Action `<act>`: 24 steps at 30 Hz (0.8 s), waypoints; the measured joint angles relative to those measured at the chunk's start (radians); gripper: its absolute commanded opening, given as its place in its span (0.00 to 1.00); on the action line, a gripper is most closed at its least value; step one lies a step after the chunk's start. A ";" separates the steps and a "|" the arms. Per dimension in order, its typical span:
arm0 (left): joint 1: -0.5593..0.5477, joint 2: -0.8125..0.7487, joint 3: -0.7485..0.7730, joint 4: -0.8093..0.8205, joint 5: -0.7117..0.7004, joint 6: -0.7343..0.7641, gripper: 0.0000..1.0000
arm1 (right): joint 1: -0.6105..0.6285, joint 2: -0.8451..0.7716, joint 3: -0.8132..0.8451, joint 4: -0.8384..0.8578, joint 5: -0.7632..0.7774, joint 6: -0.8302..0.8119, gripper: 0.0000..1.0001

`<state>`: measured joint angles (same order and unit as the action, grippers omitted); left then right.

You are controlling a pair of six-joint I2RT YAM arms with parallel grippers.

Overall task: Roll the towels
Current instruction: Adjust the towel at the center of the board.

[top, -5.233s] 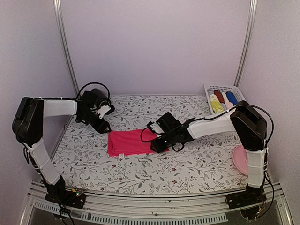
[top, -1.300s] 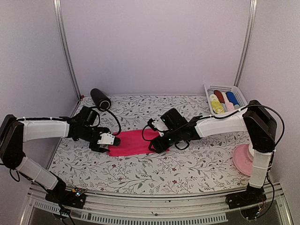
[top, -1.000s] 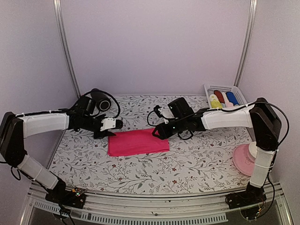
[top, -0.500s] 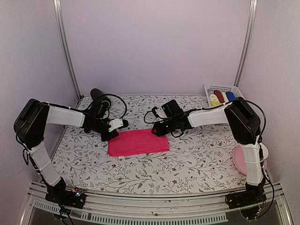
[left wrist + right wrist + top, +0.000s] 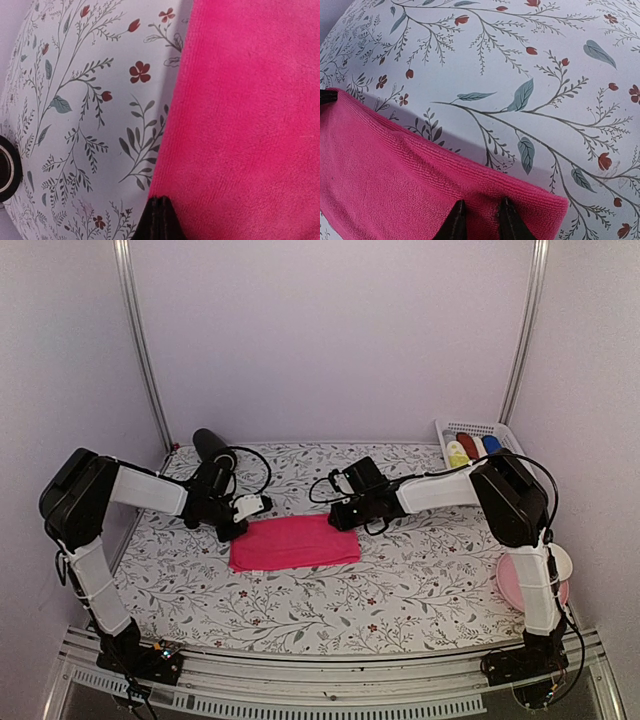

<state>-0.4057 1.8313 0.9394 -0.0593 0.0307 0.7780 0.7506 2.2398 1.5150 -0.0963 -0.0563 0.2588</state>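
A hot pink towel [image 5: 295, 543] lies flat, folded, in the middle of the flowered table. My left gripper [image 5: 238, 526] is low at its far left corner. In the left wrist view its fingers [image 5: 159, 200] are pressed together right at the towel's [image 5: 240, 100] edge, and no cloth shows between them. My right gripper [image 5: 341, 519] is down on the far right corner. There its two fingertips [image 5: 481, 206] stand a narrow gap apart, dug into the towel [image 5: 395, 170] with a ridge of cloth pinched between them.
A black cylinder [image 5: 208, 441] lies at the back left, behind the left arm. A white basket [image 5: 478, 430] at the back right holds rolled towels, one yellow [image 5: 457, 453], one red [image 5: 469, 443] and one blue [image 5: 492, 444]. A pink plate [image 5: 515, 585] sits at the right edge.
The left gripper has come down onto the towel's far left corner, and the right one, already low, has moved across to the far right corner. The left jaws have shut and the right jaws have narrowed onto the cloth. The towel lies where it was.
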 measured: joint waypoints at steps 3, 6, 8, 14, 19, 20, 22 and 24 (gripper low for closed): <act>0.000 0.000 0.000 0.004 -0.041 -0.005 0.00 | 0.001 -0.002 -0.003 0.000 0.018 0.011 0.22; -0.003 0.000 -0.002 0.011 -0.092 -0.006 0.00 | 0.002 -0.003 -0.003 -0.006 0.034 0.015 0.22; -0.006 0.000 -0.008 0.018 -0.127 -0.008 0.00 | 0.002 -0.004 -0.003 -0.012 0.045 0.015 0.22; -0.012 0.000 -0.018 0.024 -0.212 -0.009 0.00 | 0.002 -0.004 0.010 -0.039 0.054 0.014 0.22; -0.012 0.003 -0.021 0.021 -0.253 -0.013 0.14 | 0.000 -0.029 0.010 -0.075 0.051 0.014 0.23; -0.012 0.003 -0.018 0.019 -0.257 -0.016 0.18 | -0.001 -0.040 0.010 -0.083 0.051 0.014 0.24; -0.012 0.000 -0.006 0.014 -0.264 -0.024 0.22 | -0.003 -0.063 0.010 -0.091 0.052 0.013 0.24; -0.012 -0.013 0.012 0.012 -0.267 -0.032 0.22 | -0.006 -0.080 0.013 -0.093 0.053 0.013 0.24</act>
<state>-0.4179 1.8183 0.9516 -0.0471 -0.2359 0.7464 0.7448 2.1597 1.5280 -0.1898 -0.0036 0.2714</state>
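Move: The pink folded towel lies under both hands: its middle is about 15 cm to the left hand's right and 5 cm back, the closed fingers resting on its far-left corner. From the right hand, pressed down near the far-right corner, that middle is roughly 13 cm to the left and 5 cm back. The black roll lies some 26 cm ahead of the left hand and 11 cm to its left; the white basket is about 26 cm ahead of the right hand and 44 cm to its right. With its shut fingertips already down on the far-left corner of the pink towel, the left hand drags outward, about 3.5 cm left and slightly forward, turning some 10 degrees counter-clockwise and lifting its left side as it goes, then starts to rise and go forward, opening slightly clear of the corner. The right hand keeps its slightly parted fingers on the far-right part, easing about 1 cm to the right as a counter-hold, and then lifts straight off by some 3 cm with its opening unchanged. ##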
